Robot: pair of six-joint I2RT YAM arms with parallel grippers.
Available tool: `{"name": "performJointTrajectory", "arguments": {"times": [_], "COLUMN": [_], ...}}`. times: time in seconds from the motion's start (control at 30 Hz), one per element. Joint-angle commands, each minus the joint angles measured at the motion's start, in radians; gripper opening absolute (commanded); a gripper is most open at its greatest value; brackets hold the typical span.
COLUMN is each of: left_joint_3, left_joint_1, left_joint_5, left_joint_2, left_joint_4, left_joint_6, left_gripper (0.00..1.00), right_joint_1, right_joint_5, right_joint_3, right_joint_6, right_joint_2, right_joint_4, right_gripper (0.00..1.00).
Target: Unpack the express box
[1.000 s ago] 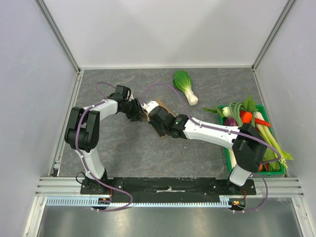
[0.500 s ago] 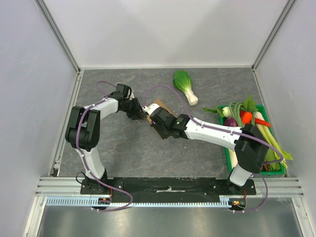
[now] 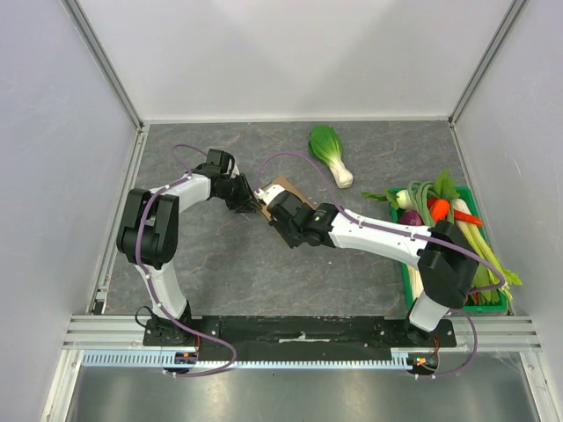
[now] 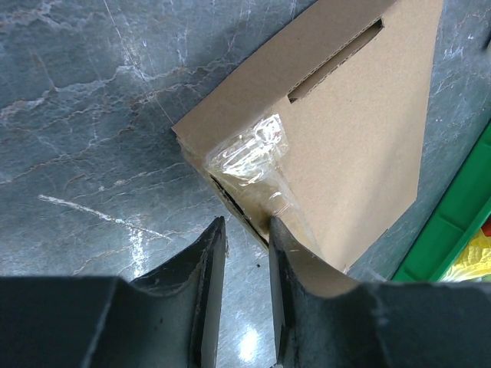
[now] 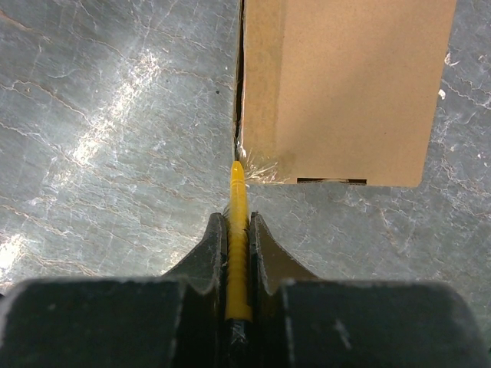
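The express box (image 3: 281,186) is a flat brown cardboard box lying mid-table, mostly covered by both wrists in the top view. In the left wrist view, clear tape (image 4: 249,153) wraps the box's (image 4: 353,130) near corner. My left gripper (image 4: 245,226) stands at that corner, narrowly open, with the box's taped edge in its gap. Its right finger (image 4: 288,261) lies over the box's edge. My right gripper (image 5: 238,218) is shut on a yellow-handled cutter (image 5: 238,230). The cutter's tip rests at the taped corner seam of the box (image 5: 345,84).
A bok choy (image 3: 331,154) lies behind the box. A green crate (image 3: 489,308) packed with vegetables stands at the right wall, and its rim (image 4: 453,222) also shows in the left wrist view. Grey walls enclose the table.
The left gripper's jaws have narrowed at the box corner. The right wrist shifted slightly towards the box with the cutter, then both arms held still.
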Motion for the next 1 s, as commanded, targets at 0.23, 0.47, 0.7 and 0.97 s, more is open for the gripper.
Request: {"name": "performJointTrajectory", "arguments": {"times": [0.23,0.47,0.7,0.97], "left_joint_3": [-0.007,-0.018,-0.002,0.116], "left_joint_1": [0.008,0.01,0.01,0.01], "left_joint_5": [-0.121,-0.116,-0.089,0.061], "left_joint_2": [0.034,0.001,-0.097,-0.072], "left_joint_4": [-0.011,-0.014,-0.014,0.184], "left_joint_6": [0.032,0.055,0.078,0.11], "left_gripper": [0.42,0.53,0.68,0.71], "right_joint_1": [0.005,0.005,0.005,0.011], "right_joint_5": [0.079,0.162,0.128,-0.129], "right_joint_3": [0.031,-0.017,-0.075,-0.098], "right_joint_6": [0.044,0.082,0.062,-0.036], "right_joint_2": [-0.058,-0.191,-0.239,-0.15], "right_joint_4": [0.041,0.217,0.256,0.248], "right_gripper": [0.0,0.0,0.0,0.0]}}
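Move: My left fingers are at the taped left-hand edge of the express box, its middle about 7 cm to their right, level fore and aft, a couple of centimetres down. My right hand holds the yellow box cutter, blade at the near corner; the box's middle lies some 12 cm ahead, 2 cm left and 8 cm below. From that hand the leek is about 25 cm ahead and 9 cm right, the vegetable crate roughly 36 cm right and 3 cm ahead. I lift the cutter clear of the box's near corner, straight up about 10 cm with a slight forward drift, tipping it some 20 degrees so the blade swings out forward and left; then I sink back about 3 cm, drawing back and left. My left hand spreads its fingers, eases left, then comes free of the taped edge, rising 4 cm and going slightly forward. ##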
